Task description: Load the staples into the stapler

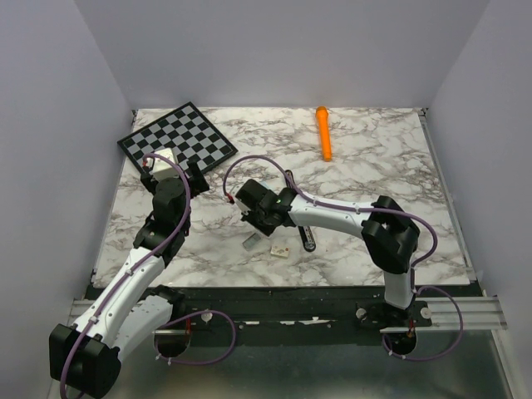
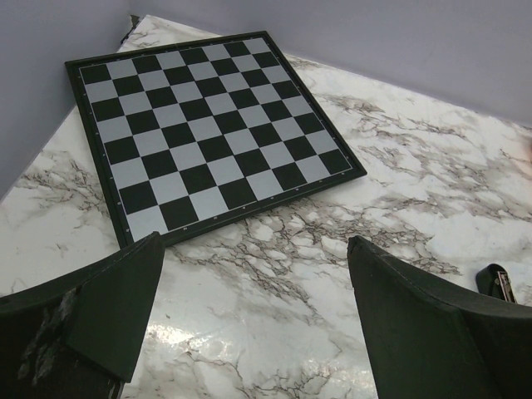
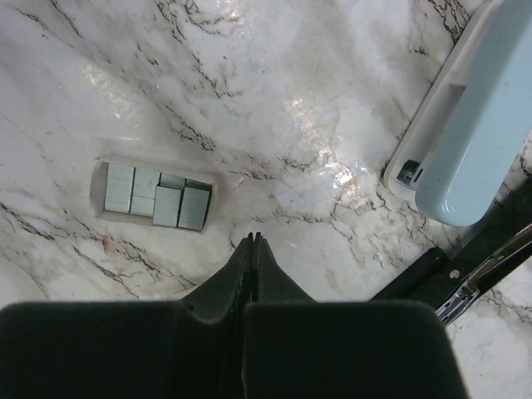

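In the right wrist view, several silvery-grey blocks of staples (image 3: pixel 181 206) lie side by side in a shallow white tray (image 3: pixel 97 188). My right gripper (image 3: pixel 253 237) hangs just right of the tray, shut with nothing between its fingers. The stapler (image 3: pixel 465 287) shows at the lower right as a black body with a metal rail. From above it is a slim black bar (image 1: pixel 309 239) partly under the right arm, and my right gripper (image 1: pixel 249 226) is left of it. My left gripper (image 2: pixel 255 241) stands open over bare marble, and the stapler's tip (image 2: pixel 497 283) peeks in beside its right finger.
A pale blue object (image 3: pixel 474 125) lies beside the stapler. A chessboard (image 1: pixel 179 137) sits at the back left, just beyond my left gripper (image 1: pixel 172 169). An orange marker (image 1: pixel 323 131) lies at the back. A small grey piece (image 1: pixel 252 242) and a white piece (image 1: pixel 280 249) lie near the front.
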Tool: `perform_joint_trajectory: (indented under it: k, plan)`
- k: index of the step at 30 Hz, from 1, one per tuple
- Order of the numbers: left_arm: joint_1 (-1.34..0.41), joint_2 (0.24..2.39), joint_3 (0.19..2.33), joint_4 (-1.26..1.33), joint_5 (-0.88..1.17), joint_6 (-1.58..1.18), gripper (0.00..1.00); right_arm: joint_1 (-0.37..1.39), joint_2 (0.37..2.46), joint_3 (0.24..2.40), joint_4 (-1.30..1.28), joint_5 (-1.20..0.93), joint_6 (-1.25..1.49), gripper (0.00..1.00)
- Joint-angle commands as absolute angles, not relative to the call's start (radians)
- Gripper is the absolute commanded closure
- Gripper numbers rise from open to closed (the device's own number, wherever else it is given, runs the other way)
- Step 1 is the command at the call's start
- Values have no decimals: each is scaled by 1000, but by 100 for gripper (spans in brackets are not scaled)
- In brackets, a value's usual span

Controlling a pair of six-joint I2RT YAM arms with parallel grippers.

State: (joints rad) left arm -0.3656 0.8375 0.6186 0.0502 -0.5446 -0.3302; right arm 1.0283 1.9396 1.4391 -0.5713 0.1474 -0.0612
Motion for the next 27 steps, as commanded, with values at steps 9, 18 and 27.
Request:
perform_joint_trajectory:
  k: [9,18,27]
  plan:
    - [-360,822,614,41,-589,-350,1,1037,1945,1525,-637,5,113,66]
    - [-360,810,632,-29,-753,-397,1,1054,2017,1581,-676,41,230,60]
    - [-360,802,634,-49,-811,-417,1,1072,2078,1620,-707,97,264,61]
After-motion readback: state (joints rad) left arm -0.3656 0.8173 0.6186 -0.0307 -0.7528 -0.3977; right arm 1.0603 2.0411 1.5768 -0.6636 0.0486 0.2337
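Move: The box of staples lies about 4 cm to the left of the shut right fingers, 3 cm back and some 3 cm below them. From that hand the blue stapler is roughly 12 cm ahead and 1 cm left; the opened black stapler is about 6 cm ahead and 9 cm right; the small pale card is 5 cm back and 4 cm right, all on the table. From the idle left hand the box is around 10 cm back, 19 cm right and 21 cm down. The box of staples is approached by the right hand, which opens its shut fingers part-way, swings left and back about 5 cm, first rising some 2 cm and then sinking 3 cm over the box, while the fingers tip closer to vertical and turn some 10 degrees clockwise. Meanwhile the open left hand drifts about 4 cm left, away from the box, turning counter-clockwise. ##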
